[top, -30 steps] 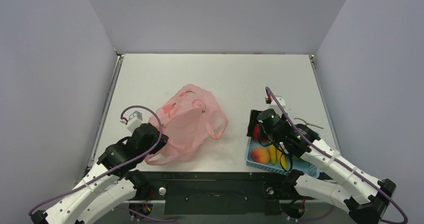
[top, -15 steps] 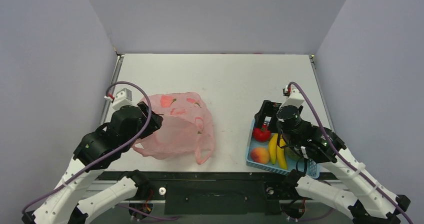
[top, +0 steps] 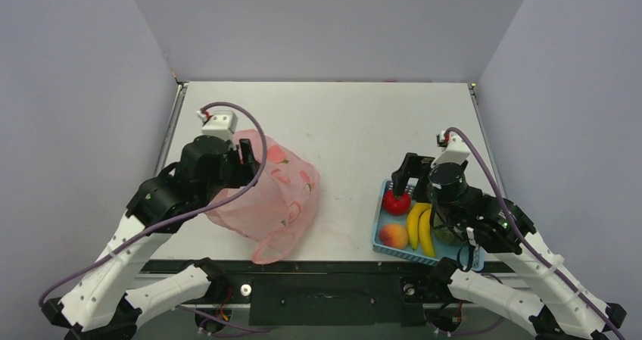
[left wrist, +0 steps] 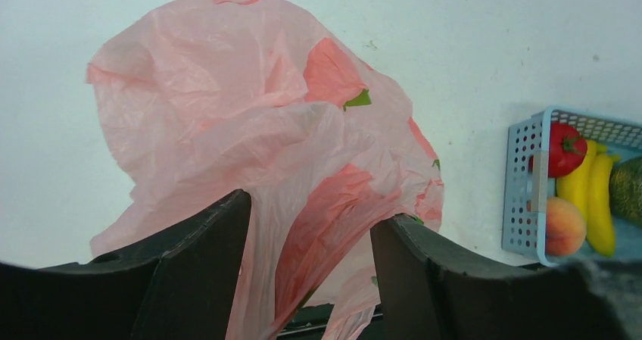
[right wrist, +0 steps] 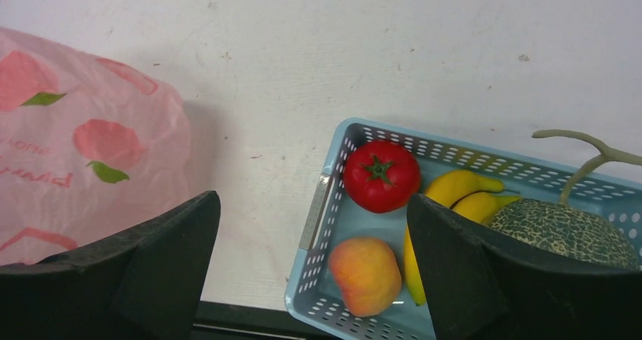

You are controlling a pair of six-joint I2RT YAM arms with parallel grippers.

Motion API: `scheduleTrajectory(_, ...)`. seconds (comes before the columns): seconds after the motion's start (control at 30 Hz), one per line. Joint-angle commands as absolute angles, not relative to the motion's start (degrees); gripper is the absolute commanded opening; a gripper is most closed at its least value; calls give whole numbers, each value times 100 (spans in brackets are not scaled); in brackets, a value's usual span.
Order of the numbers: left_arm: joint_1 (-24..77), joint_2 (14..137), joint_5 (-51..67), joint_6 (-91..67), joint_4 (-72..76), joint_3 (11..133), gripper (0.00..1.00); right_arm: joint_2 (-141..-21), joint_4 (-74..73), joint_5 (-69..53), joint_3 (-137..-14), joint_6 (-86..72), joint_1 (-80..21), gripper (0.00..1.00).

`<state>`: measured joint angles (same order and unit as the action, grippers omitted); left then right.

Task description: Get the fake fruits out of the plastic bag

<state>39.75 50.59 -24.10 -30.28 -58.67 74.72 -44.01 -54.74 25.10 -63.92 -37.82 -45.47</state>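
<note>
The pink plastic bag (top: 265,196) hangs crumpled under my left gripper (top: 246,152), its loop handle drooping toward the table's front edge. In the left wrist view the jaws stand apart (left wrist: 310,226) and bag fabric (left wrist: 265,128) runs between them, not pinched. The fruits lie in a blue basket (top: 382,238): tomato (top: 396,202), peach (top: 393,235), two bananas (top: 420,226), and a melon (right wrist: 564,230) mostly hidden under my right arm in the top view. My right gripper (top: 405,175) is open and empty above the basket's left rim (right wrist: 314,211).
The basket sits at the front right of the white table (top: 348,128), close to the front edge. Grey walls enclose the table on three sides. The black front rail (top: 325,268) runs below the bag and basket.
My left gripper has risen and moved back, carrying the bag up. My right gripper has risen higher above the basket, showing more of the tomato and bananas.
</note>
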Motion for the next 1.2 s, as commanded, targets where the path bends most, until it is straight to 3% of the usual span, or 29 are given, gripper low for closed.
scheduleTrajectory(0.0, 3962, 5926, -1287, -1671, -4708, 7778, 56, -4444, -4767, 1837, -6033, -3485, -4587, 89)
scheduleTrajectory(0.17, 3952, 6573, -759, -2054, -4853, 8499, 57, -4711, -3396, 77, -5434, -3450, -4687, 89)
scheduleTrajectory(0.33, 3953, 6570, 279, -1937, -4435, 8401, 57, -5464, -1885, -177, -5338, -3533, -5626, 89)
scheduleTrajectory(0.6, 3800, 6816, 625, -1828, -5043, 9131, 57, -6381, -872, 2407, -5555, -2696, -6534, 89)
scheduleTrajectory(0.83, 3700, 6744, 829, -2098, -4905, 8870, 57, -7047, -507, 3290, -5892, -2256, -6413, 85)
scheduleTrajectory(0.97, 3601, 6406, 193, -2029, -4285, 8792, 57, -7434, 105, 2486, -5569, -2691, -5767, 65)
scheduleTrajectory(1.1, 3569, 5832, -243, -1858, -2863, 8260, 57, -7886, 418, 1987, -5387, -2841, -5598, 35)
scheduleTrajectory(1.13, 3569, 5738, -359, -1842, -2320, 8112, 57, -7961, 489, 1925, -5377, -2848, -5607, 22)
scheduleTrajectory(1.17, 3568, 5523, -591, -1809, -2004, 7809, 57, -7980, 530, 1861, -5343, -2852, -5649, 17)
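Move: The plastic bag hangs from the left fingers, its middle about 4 cm ahead of that hand, 2 cm to its right and some 14 cm below. From the empty right hand, the bag's middle lies roughly 34 cm to the left, 4 cm ahead and 12 cm lower. The tomato sits about 3 cm ahead, 1 cm left and 18 cm below that hand; the basket's middle is some 3 cm back, 9 cm right and 20 cm down. The plastic bag's right side is met by the right hand, which sweeps about 20 cm left away from the basket, drawing back slightly and sinking, then pushes forward and down with its fingers closing on the film. The left hand, fingers still part-open with the bag caught on them, swings right and forward, draws back a little while turning clockwise, then lifts. ##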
